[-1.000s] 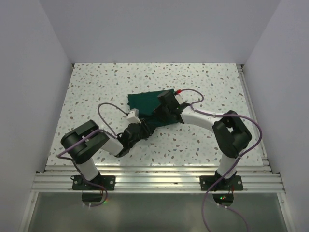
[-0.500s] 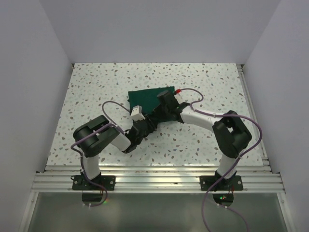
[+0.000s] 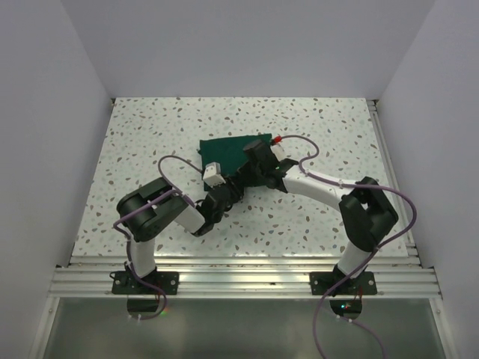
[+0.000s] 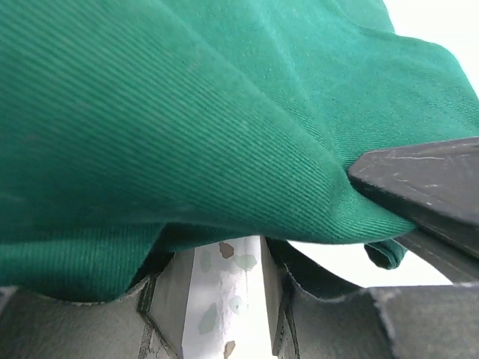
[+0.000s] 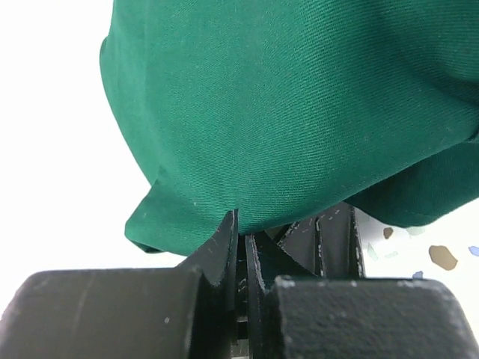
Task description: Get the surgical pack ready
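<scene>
Of the surgical pack only the dark green cloth [image 3: 224, 152] shows, bunched at the middle of the speckled table. My left gripper [image 3: 233, 187] is at its near edge. In the left wrist view the cloth [image 4: 187, 112] drapes over the open left gripper [image 4: 224, 262], and bare table shows between its fingers [image 4: 337, 321]. My right gripper [image 3: 253, 176] comes in from the right. In the right wrist view the right gripper [image 5: 241, 224] is shut on a fold of the cloth [image 5: 299, 112]. Tray, instruments and gauze are hidden.
White walls [image 3: 82, 67] enclose the table on three sides. An aluminium rail [image 3: 239, 280] runs along the near edge with both arm bases on it. Purple cables [image 3: 168, 168] loop over both arms. A dark finger of the other gripper [image 4: 426, 187] sits at the right.
The left arm has pushed forward towards the cloth and its jaws have widened. The cloth's near part has drawn up into a smaller bundle. The right gripper stays shut on it.
</scene>
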You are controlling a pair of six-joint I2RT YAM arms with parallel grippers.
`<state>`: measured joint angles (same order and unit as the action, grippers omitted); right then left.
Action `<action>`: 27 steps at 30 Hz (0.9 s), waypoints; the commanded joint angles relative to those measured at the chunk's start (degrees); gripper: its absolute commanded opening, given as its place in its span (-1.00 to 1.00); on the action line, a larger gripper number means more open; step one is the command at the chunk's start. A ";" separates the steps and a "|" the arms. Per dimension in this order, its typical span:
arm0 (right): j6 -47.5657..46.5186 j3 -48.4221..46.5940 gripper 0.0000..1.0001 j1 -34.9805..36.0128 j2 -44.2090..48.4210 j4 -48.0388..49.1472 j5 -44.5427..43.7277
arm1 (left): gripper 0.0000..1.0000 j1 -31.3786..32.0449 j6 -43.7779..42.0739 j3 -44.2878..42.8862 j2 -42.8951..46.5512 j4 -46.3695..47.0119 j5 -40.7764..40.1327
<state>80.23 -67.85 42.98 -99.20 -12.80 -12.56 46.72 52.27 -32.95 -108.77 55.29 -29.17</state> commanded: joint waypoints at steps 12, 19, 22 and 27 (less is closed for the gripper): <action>-1.39 -6.50 -1.00 1.23 -0.82 -6.89 -1.24 | -0.02 0.39 -8.85 8.77 -0.74 30.66 -3.53; -1.83 -7.99 -1.00 1.14 -1.52 -7.24 -0.72 | -0.04 0.57 -1.83 11.32 4.88 21.89 -3.35; -1.74 -8.52 -1.00 1.14 -2.23 -7.07 0.16 | -0.10 0.92 3.17 13.78 6.46 19.62 -2.74; -1.65 -9.14 -1.00 0.96 -2.84 -6.80 0.87 | -0.19 1.36 13.00 14.76 8.84 12.57 -0.98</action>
<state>78.81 -74.41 43.48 -101.89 -19.25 -12.45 47.53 57.30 -18.90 -102.10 70.48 -30.26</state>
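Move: With my left fingertips half open under the green drape's lifted near fold, that fold's near edge is about 2 cm ahead, 2 cm to the left and 3 cm above. My right fingertips, pinching the drape, sit some 5 cm ahead, 2 cm right and 5 cm above; the drape's middle is about 10 cm straight ahead, around level in height. From my right hand, the near edge lies about 3 cm back, 4 cm left and 2 cm lower. I draw my left hand out from under the drape's near fold, back towards my base and leftwards while rising, about 5 cm in all. Its fingers stay roughly half open; the wrist first tips up slightly, then rolls some 10 degrees, left side down. My right hand keeps its pinch on the drape, lifting barely 2 cm before easing partly down again. ##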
